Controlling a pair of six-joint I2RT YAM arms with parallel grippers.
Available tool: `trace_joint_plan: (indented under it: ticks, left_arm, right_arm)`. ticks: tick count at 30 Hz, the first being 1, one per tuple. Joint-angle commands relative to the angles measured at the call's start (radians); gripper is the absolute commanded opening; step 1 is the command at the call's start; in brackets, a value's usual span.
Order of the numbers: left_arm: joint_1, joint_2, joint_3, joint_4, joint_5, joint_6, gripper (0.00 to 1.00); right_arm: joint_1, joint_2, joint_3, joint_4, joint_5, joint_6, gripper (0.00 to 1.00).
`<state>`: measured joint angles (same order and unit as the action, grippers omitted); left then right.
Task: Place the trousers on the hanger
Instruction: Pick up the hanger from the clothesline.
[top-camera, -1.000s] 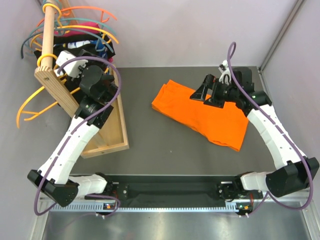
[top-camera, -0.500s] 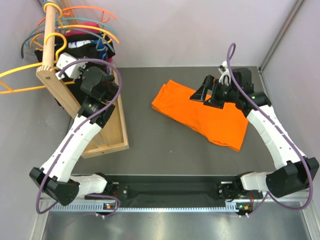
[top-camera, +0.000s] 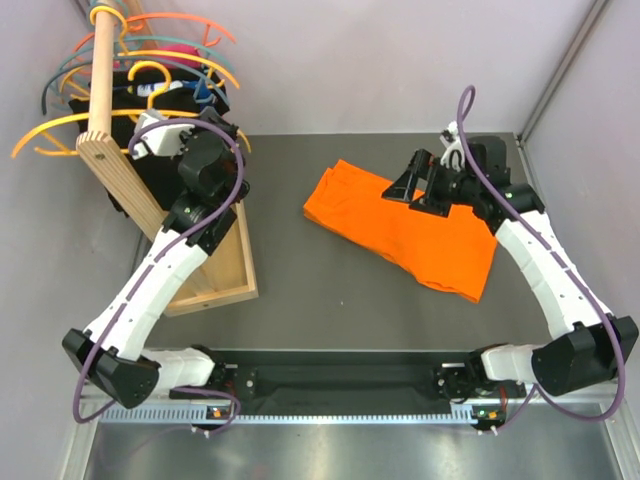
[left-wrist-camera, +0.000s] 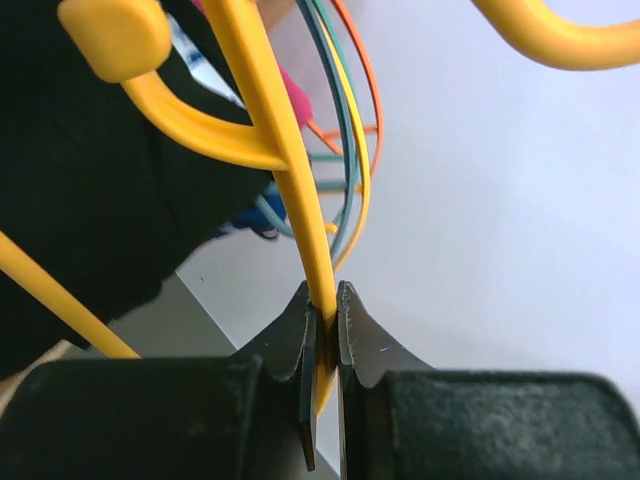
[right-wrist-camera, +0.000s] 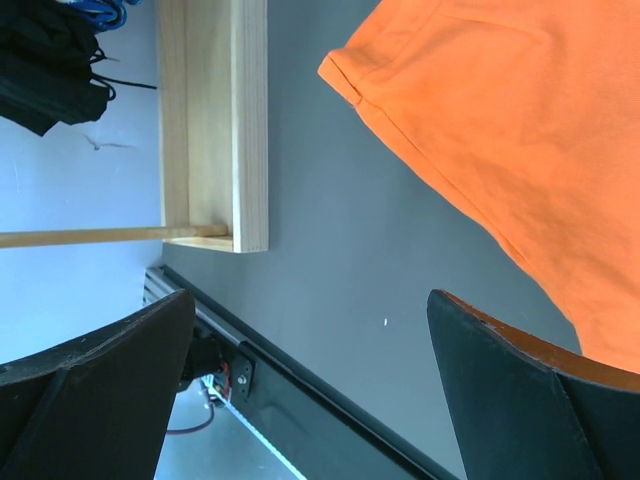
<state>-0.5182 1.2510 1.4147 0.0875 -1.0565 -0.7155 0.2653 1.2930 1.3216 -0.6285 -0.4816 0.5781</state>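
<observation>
The amber-yellow hanger (top-camera: 50, 129) is at the wooden rack at the back left, and its hook shows just right of the pole. My left gripper (top-camera: 217, 122) is shut on one thin strip of the hanger (left-wrist-camera: 290, 170), pinched between the fingertips (left-wrist-camera: 323, 310). The bright orange trousers (top-camera: 400, 235) lie folded flat on the dark table, right of centre. My right gripper (top-camera: 413, 190) hovers over their back edge, open and empty. In the right wrist view the trousers (right-wrist-camera: 500, 130) fill the upper right, beyond the spread jaws (right-wrist-camera: 310, 300).
The wooden pole (top-camera: 100, 70) carries coral and teal hangers (top-camera: 190, 25) and black garments (top-camera: 195, 95). Its long wooden base (top-camera: 215, 270) lies along the table's left side. The black arm rail (top-camera: 330, 380) runs along the near edge.
My left gripper has shut on the yellow hanger. The hanger has swung up from low at the rack's left, and the left arm has moved right. The right arm has stayed still.
</observation>
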Motion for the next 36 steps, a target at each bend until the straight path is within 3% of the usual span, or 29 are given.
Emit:
trace_joint_plan:
  ticks: [1, 8, 17, 22, 28, 35, 36]
  left_arm:
    - [-0.008, -0.015, 0.0, -0.066, 0.127, -0.123, 0.0]
    - [-0.013, -0.058, -0.118, -0.173, 0.203, -0.289, 0.0]
    - [-0.169, -0.093, -0.203, -0.377, 0.322, -0.435, 0.0]
    - [-0.177, -0.134, -0.258, -0.504, 0.414, -0.643, 0.0]
    - [-0.175, -0.073, -0.264, -0.534, 0.68, -0.685, 0.0]
    - [-0.189, 0.114, -0.241, -0.442, 1.05, -0.618, 0.0]
    - [-0.19, 0.16, -0.232, -0.38, 1.17, -0.599, 0.0]
  right_arm:
    - [-0.018, -0.046, -0.013, 0.03, -0.017, -0.007, 1.0]
    - [-0.037, -0.057, -0.024, 0.033, -0.018, -0.004, 1.0]
    - [-0.049, -0.047, -0.009, 0.03, -0.023, -0.015, 1.0]
    - [-0.054, -0.014, 0.013, -0.008, -0.041, -0.058, 1.0]
    - [-0.055, 0.077, 0.012, -0.016, -0.126, -0.093, 1.0]
    - [-0.057, 0.092, -0.081, -0.016, -0.12, -0.084, 1.0]
    - [-0.057, 0.086, -0.085, -0.014, -0.12, -0.087, 1.0]
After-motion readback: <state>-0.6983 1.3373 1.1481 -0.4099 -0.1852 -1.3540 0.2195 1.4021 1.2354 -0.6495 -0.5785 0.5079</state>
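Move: From the left hand, already holding the yellow hanger, the orange trousers' middle lies about 40 cm right, roughly level fore and aft, some 46 cm below. The clothesline pole's near end is about 14 cm left and 5 back, at much the same height; the black garment hangs 8 left, 2 ahead and 12 below; the wooden tray's middle is 6 left, 45 down. The trousers lie about 7 cm ahead of the right hand, 4 right and 27 below. Keeping its pinch on the yellow hanger, the left hand sweeps down about 25 cm and right some 22 cm, away from the clothesline towards the trousers, drawing slightly back on the way. Its wrist swings clockwise roughly 50 degrees and tips downward. The right hand, open and empty, sinks about 6.5 cm towards the trousers late on. ##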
